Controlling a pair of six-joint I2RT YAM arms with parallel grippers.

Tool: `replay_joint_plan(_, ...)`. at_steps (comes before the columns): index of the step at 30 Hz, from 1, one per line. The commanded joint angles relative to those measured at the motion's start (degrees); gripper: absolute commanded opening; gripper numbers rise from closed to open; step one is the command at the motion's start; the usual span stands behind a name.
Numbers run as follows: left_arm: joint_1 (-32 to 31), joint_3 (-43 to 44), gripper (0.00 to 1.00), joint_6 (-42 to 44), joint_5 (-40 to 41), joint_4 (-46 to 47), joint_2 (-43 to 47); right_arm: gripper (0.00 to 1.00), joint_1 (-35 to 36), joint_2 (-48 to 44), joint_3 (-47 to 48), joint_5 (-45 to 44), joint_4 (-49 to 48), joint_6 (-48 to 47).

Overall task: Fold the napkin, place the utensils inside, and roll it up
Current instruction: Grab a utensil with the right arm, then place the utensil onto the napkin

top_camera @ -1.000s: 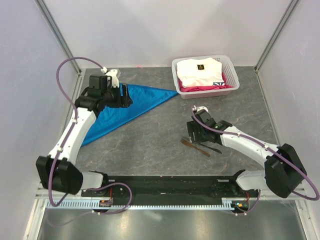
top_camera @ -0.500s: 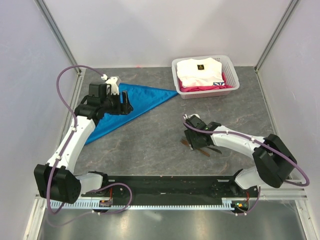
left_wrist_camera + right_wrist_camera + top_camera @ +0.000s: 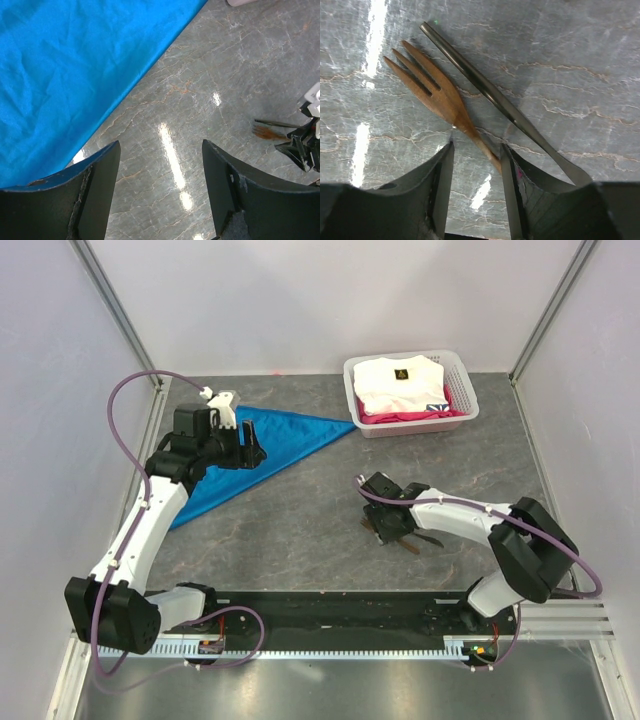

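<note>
The blue napkin [image 3: 285, 435] lies folded into a triangle at the back left, and fills the upper left of the left wrist view [image 3: 60, 75]. My left gripper [image 3: 252, 448] hovers over its long folded edge, open [image 3: 160, 145] with nothing between the fingers. The utensils lie side by side on the table: a brown fork [image 3: 440, 95] and a dark metallic piece [image 3: 495, 97], mostly under my right arm from above [image 3: 412, 544]. My right gripper [image 3: 388, 528] is down over them, jaws narrowed but still apart [image 3: 476, 147], straddling the fork's handle, which touches the right finger.
A white basket [image 3: 415, 426] holding folded white and pink clothes [image 3: 400, 380] stands at the back right. Grey marble tabletop [image 3: 300, 520] separates the napkin from the utensils. Enclosure walls rise on the left, right and back.
My right gripper has moved down onto the utensils, and its jaws have narrowed around the fork's handle. The left gripper drifted slightly toward the front over the napkin, still open.
</note>
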State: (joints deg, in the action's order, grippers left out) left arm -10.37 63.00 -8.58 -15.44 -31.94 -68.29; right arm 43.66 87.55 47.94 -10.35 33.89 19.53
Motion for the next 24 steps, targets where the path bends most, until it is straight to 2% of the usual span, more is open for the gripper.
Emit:
replay_joint_plan(1, -0.09, -0.25, 0.73, -1.7, -1.17, 2.24, 1.49, 0.46, 0.46, 1.22, 1.98, 1.47, 0.3, -0.81)
replay_joint_plan(4, -0.09, -0.25, 0.73, -1.7, -1.35, 2.24, 1.58, 0.35, 1.16, 1.22, 1.72, 1.47, 0.56, -0.55)
replay_joint_plan(5, -0.09, -0.16, 0.73, -1.79, -1.52, 2.32, 1.67, 0.26, 1.51, 1.4, 1.63, 1.47, 0.56, -0.37)
replay_joint_plan(7, -0.09, -0.34, 0.73, -1.88, -1.7, 2.5, 1.76, 0.18, 2.83, 1.66, 1.71, 1.65, 0.74, 0.77)
replay_joint_plan(9, -0.09, -0.42, 0.73, -1.79, -1.78, 2.59, 1.85, 0.06, 4.84, 2.45, 2.67, 1.65, 0.74, 2.52)
replay_joint_plan(11, 0.0, -0.51, 0.73, -1.79, -1.17, 2.76, 2.02, 0.0, 6.26, 3.5, 3.91, 1.39, 0.83, 4.28)
replay_joint_plan(16, -0.09, -0.95, 0.73, -2.4, -1.08, 3.29, 2.99, 0.0, 10.74, 5.79, 12.42, 1.56, 0.65, 11.31)
replay_joint_plan(21, 0.0, -1.65, 0.73, -2.67, -1.52, 4.17, 4.48, 0.0, 15.57, 13.07, 28.85, 0.16, -0.41, 8.07)
replay_joint_plan(24, 0.0, -2.09, 0.74, -2.32, 0.58, 4.08, 5.27, 0.0, 15.58, 19.84, 39.74, -3.69, 1.61, 9.03)
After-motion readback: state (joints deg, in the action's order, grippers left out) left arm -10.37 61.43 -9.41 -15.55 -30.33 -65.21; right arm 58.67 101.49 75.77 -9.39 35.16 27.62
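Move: The wooden fork lies on the table almost between my right hand's open fingers, its middle some 2 cm to the right, 1 cm back and 1 cm below. The dark knife lies alongside, its middle about 5 cm to my right hand's right and just forward. The blue napkin's middle is about 19 cm ahead and 35 cm left of that hand. From my left hand, the fork is roughly 30 cm right, 14 cm back and 22 cm down. I shut my right fingers on the fork's handle just below the neck, drifting a centimetre or two left and back at table height as they pinch it. Then I sweep left towards the napkin, about 17 cm in all, picking up speed and rising some 6 cm, with the hand's left side rolling up a little and the grip kept. ##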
